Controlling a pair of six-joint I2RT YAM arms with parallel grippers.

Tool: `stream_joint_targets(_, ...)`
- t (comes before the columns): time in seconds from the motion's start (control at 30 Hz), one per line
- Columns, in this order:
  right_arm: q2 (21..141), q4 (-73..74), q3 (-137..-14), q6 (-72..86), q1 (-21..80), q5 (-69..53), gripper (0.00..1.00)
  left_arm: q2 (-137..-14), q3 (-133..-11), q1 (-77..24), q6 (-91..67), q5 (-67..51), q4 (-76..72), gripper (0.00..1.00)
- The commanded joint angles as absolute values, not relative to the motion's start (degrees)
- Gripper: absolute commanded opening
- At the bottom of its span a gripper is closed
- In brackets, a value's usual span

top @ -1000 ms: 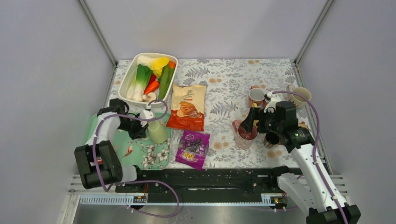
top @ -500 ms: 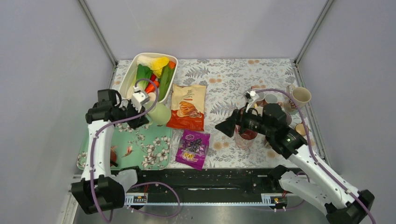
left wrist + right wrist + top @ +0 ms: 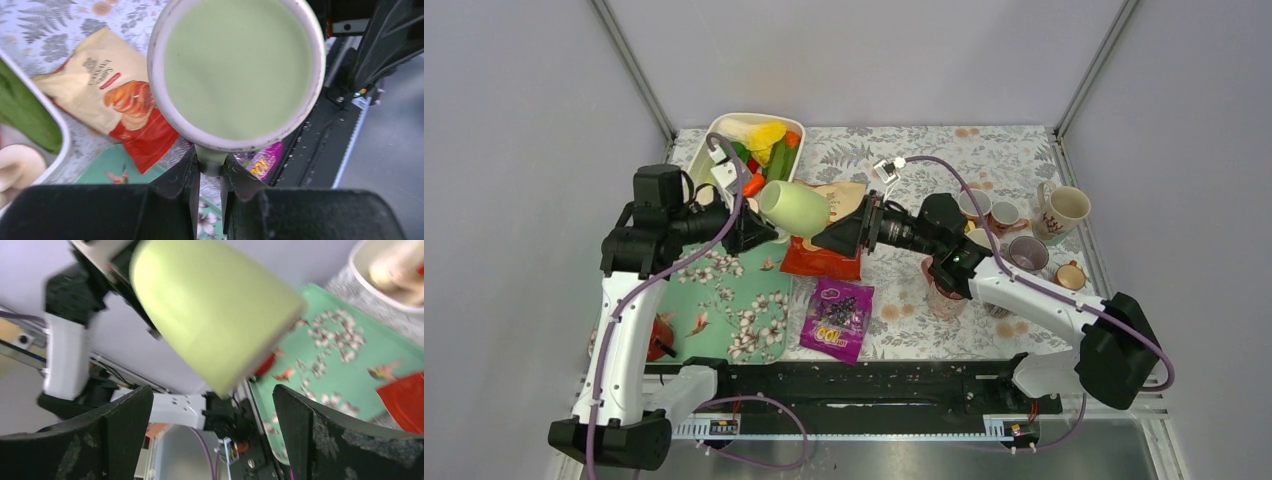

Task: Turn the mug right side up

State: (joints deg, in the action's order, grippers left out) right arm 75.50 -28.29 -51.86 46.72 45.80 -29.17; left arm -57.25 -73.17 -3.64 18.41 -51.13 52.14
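A pale green mug (image 3: pixel 795 208) hangs tilted on its side in the air above the tray's far right corner. My left gripper (image 3: pixel 752 228) is shut on its handle (image 3: pixel 210 159); in the left wrist view the round green end of the mug (image 3: pixel 237 70) fills the frame above the two pinching fingers. My right gripper (image 3: pixel 829 238) stands open just right of the mug, pointing at it. In the right wrist view the mug (image 3: pixel 210 315) lies ahead of the wide-apart fingers (image 3: pixel 122 432) and touches neither.
A green floral tray (image 3: pixel 724 305) lies under the left arm. Behind it stands a white dish (image 3: pixel 692 185) of vegetables. An orange snack bag (image 3: pixel 829 255) and a purple packet (image 3: pixel 839 315) lie mid-table. Several mugs (image 3: pixel 1064 210) and a pink cup (image 3: pixel 944 290) stand at right.
The left arm has lifted the mug off the tray and carried it up and right, tipping it. The right arm has swung left from the cups toward the mug, jaws still open.
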Motion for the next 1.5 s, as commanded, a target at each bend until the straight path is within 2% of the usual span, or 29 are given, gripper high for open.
stream_joint_targets(0.0, 77.8, -45.7, -56.2, 54.1, 46.4, -32.8, 0.98, -57.3, -75.8, -6.6, 12.7, -57.4, 46.5, 0.00)
stream_joint_targets(0.13, 79.8, -51.6, -57.2, 57.8, 47.5, -34.1, 0.92, -57.7, -75.1, -9.1, 12.8, -57.5, 46.5, 0.00)
stream_joint_targets(0.23, 82.3, -56.6, -58.8, 60.6, 48.0, -35.8, 0.73, -58.0, -74.5, -12.3, 13.0, -57.8, 46.5, 0.00)
stream_joint_targets(0.27, 82.7, -58.1, -59.0, 61.7, 47.9, -36.1, 0.62, -58.2, -74.1, -13.4, 13.2, -57.3, 46.4, 0.00)
stream_joint_targets(0.33, 82.2, -58.8, -58.7, 61.9, 47.8, -35.7, 0.16, -58.1, -73.2, -14.1, 13.7, -56.5, 46.5, 0.00)
stream_joint_targets(0.37, 81.1, -57.3, -58.1, 60.8, 47.7, -34.7, 0.02, -58.0, -73.1, -14.1, 15.1, -55.8, 47.2, 0.00)
stream_joint_targets(0.43, 77.8, -50.6, -56.6, 55.8, 46.9, -32.4, 0.00, -57.7, -73.2, -14.1, 18.5, -52.3, 49.7, 0.00)
stream_joint_targets(0.47, 75.7, -44.9, -56.4, 52.1, 46.3, -31.1, 0.00, -57.5, -73.2, -14.1, 20.2, -50.6, 51.3, 0.11)
stream_joint_targets(0.53, 71.5, -33.1, -56.6, 43.7, 44.8, -28.0, 0.00, -57.0, -72.8, -14.1, 22.5, -47.2, 54.0, 0.48)
stream_joint_targets(0.6, 67.8, -20.3, -58.1, 34.1, 43.0, -24.3, 0.00, -55.9, -71.7, -14.1, 22.7, -42.5, 54.5, 0.77)
stream_joint_targets(0.63, 66.4, -13.2, -59.5, 29.6, 41.8, -21.5, 0.00, -55.2, -71.4, -14.1, 22.7, -39.8, 54.5, 0.95)
stream_joint_targets(0.67, 65.5, -6.5, -61.1, 24.8, 40.6, -19.4, 0.00, -54.8, -71.0, -14.1, 22.7, -37.0, 54.5, 0.99)
stream_joint_targets(0.77, 64.9, 11.6, -66.2, 11.8, 36.4, -12.0, 0.00, -53.9, -70.6, -13.7, 23.5, -29.6, 55.3, 0.99)
stream_joint_targets(0.87, 69.1, 25.3, -72.7, 3.8, 32.9, -5.2, 0.00, -53.2, -69.0, -13.3, 24.6, -25.0, 55.3, 0.99)
stream_joint_targets(1.07, 89.4, 49.6, -89.2, -6.8, 30.2, 5.0, 0.00, -56.7, -65.9, -9.9, 26.4, -14.7, 57.2, 0.99)
stream_joint_targets(1.47, 111.1, 56.6, -99.2, -12.0, 28.2, 9.8, 0.00, -66.0, -65.6, 16.5, 42.3, -11.2, 61.2, 0.98)
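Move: The green mug is in my left hand, its middle about 3 cm ahead, 4 cm right and 4 cm above it. From my open right hand the same mug is some 3 cm ahead, 6 cm left and 4 cm up. From that right hand, the chips bag lies about 16 cm ahead, 3 cm left and 29 cm down; the floral mug stands roughly 19 cm ahead, 34 cm right and 26 cm down. I raise my right hand about 5 cm to the mug's mouth while my left, keeping the handle, brings the mug some 4 cm right and a little back. My right fingers close on the wall at the rim, one inside; my left opens and withdraws left and down. My right then swings down about 30 cm, rightward and forward, turning fingers-down towards the floral mug. ##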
